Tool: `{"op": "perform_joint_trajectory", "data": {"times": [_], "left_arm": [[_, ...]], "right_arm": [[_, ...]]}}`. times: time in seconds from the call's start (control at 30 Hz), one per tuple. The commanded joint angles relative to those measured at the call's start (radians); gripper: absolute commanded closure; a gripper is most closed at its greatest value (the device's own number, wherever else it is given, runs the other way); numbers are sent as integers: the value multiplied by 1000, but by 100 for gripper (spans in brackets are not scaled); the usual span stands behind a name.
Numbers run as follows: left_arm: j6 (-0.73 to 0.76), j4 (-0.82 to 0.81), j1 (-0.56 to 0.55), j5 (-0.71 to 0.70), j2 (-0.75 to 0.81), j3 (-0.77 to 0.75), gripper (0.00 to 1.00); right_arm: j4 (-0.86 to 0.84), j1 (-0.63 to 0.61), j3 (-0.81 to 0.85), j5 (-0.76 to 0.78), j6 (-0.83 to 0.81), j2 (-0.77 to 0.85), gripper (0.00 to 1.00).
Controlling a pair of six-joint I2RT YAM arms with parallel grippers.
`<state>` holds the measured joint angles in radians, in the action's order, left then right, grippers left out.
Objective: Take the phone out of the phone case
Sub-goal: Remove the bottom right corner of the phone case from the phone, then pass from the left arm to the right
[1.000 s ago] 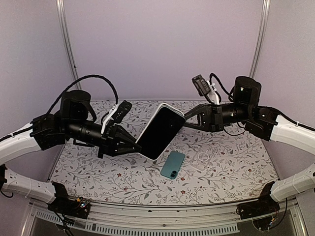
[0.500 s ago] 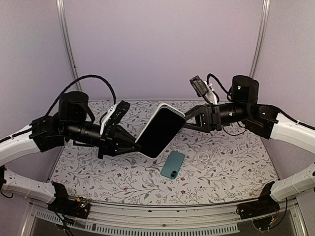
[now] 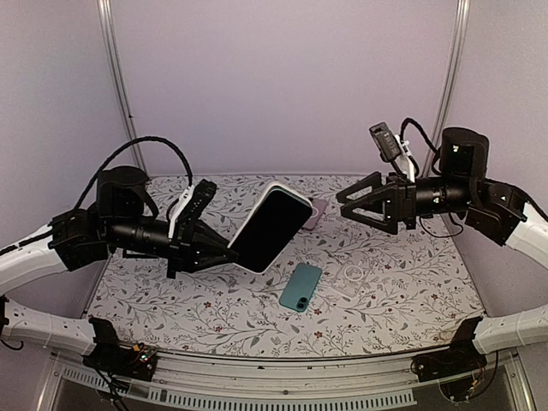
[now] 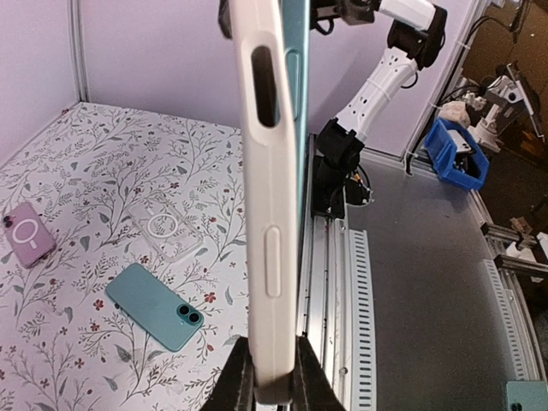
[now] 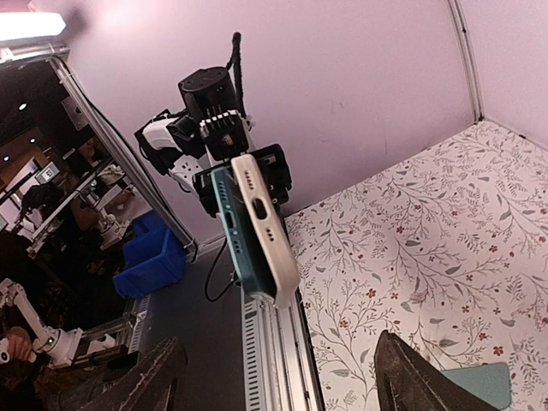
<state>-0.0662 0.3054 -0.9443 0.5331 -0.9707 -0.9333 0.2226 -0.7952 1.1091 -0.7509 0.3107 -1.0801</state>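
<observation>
A cream phone case (image 3: 301, 199) with a dark-screened teal phone (image 3: 270, 229) in it hangs tilted above the table's middle. My left gripper (image 3: 224, 253) is shut on its lower end; in the left wrist view the left gripper (image 4: 272, 390) pinches the case (image 4: 270, 197) edge-on, with the phone's teal rim (image 4: 295, 103) beside it. In the right wrist view the phone (image 5: 229, 229) stands slightly out of the case (image 5: 267, 231) at the near end. My right gripper (image 3: 355, 204) is open, apart from the phone to its left, nothing between its fingers (image 5: 158, 377).
A second teal phone (image 3: 300, 287) lies back-up on the floral table below the held one. A clear case (image 3: 351, 276) lies to its right and a purple case (image 3: 315, 211) further back. Walls close in at both sides and the rear.
My right gripper let go of the phone's upper end, opened wide and drew back to the right. The left arm shifted the cased phone slightly left.
</observation>
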Motion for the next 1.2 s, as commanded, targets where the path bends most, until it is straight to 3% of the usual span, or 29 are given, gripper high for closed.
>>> {"op": "perform_joint_trajectory", "data": {"times": [0.0, 0.2, 0.4, 0.57, 0.9, 1.17], "left_arm": [[36, -62, 27, 15, 17, 0, 100], [123, 8, 29, -10, -28, -39, 100], [272, 34, 29, -96, -84, -69, 100], [410, 59, 29, -222, -135, -103, 100], [650, -31, 29, -422, -139, -33, 100], [706, -121, 26, -494, -145, 34, 100]], "right_arm": [[73, 8, -15, 71, -98, 95, 22], [13, 8, -106, 55, -207, 190, 23], [-255, 7, -297, -11, -300, 240, 23], [-349, -2, -366, -41, -439, 223, 23], [-307, -28, -364, -9, -775, 159, 23], [-198, -98, -280, 141, -970, 58, 26]]}}
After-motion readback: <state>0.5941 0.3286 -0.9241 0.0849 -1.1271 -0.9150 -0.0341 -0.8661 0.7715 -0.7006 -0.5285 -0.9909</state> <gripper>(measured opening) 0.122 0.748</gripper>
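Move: The left hand still grips the phone in its case by one end; its middle lies some 4 cm ahead, 6 cm right and 3 cm above that hand. From the open right hand it is about 11 cm left, 4 cm back and 4 cm lower. On the table about 27 cm below the left hand, the teal case is roughly 7 cm ahead and 14 cm right, the clear case 9 cm ahead and 26 cm right. Left carries the gripped phone forward and down about 12 cm, rolling; right, open, sinks 7 cm and rolls 50 degrees. ##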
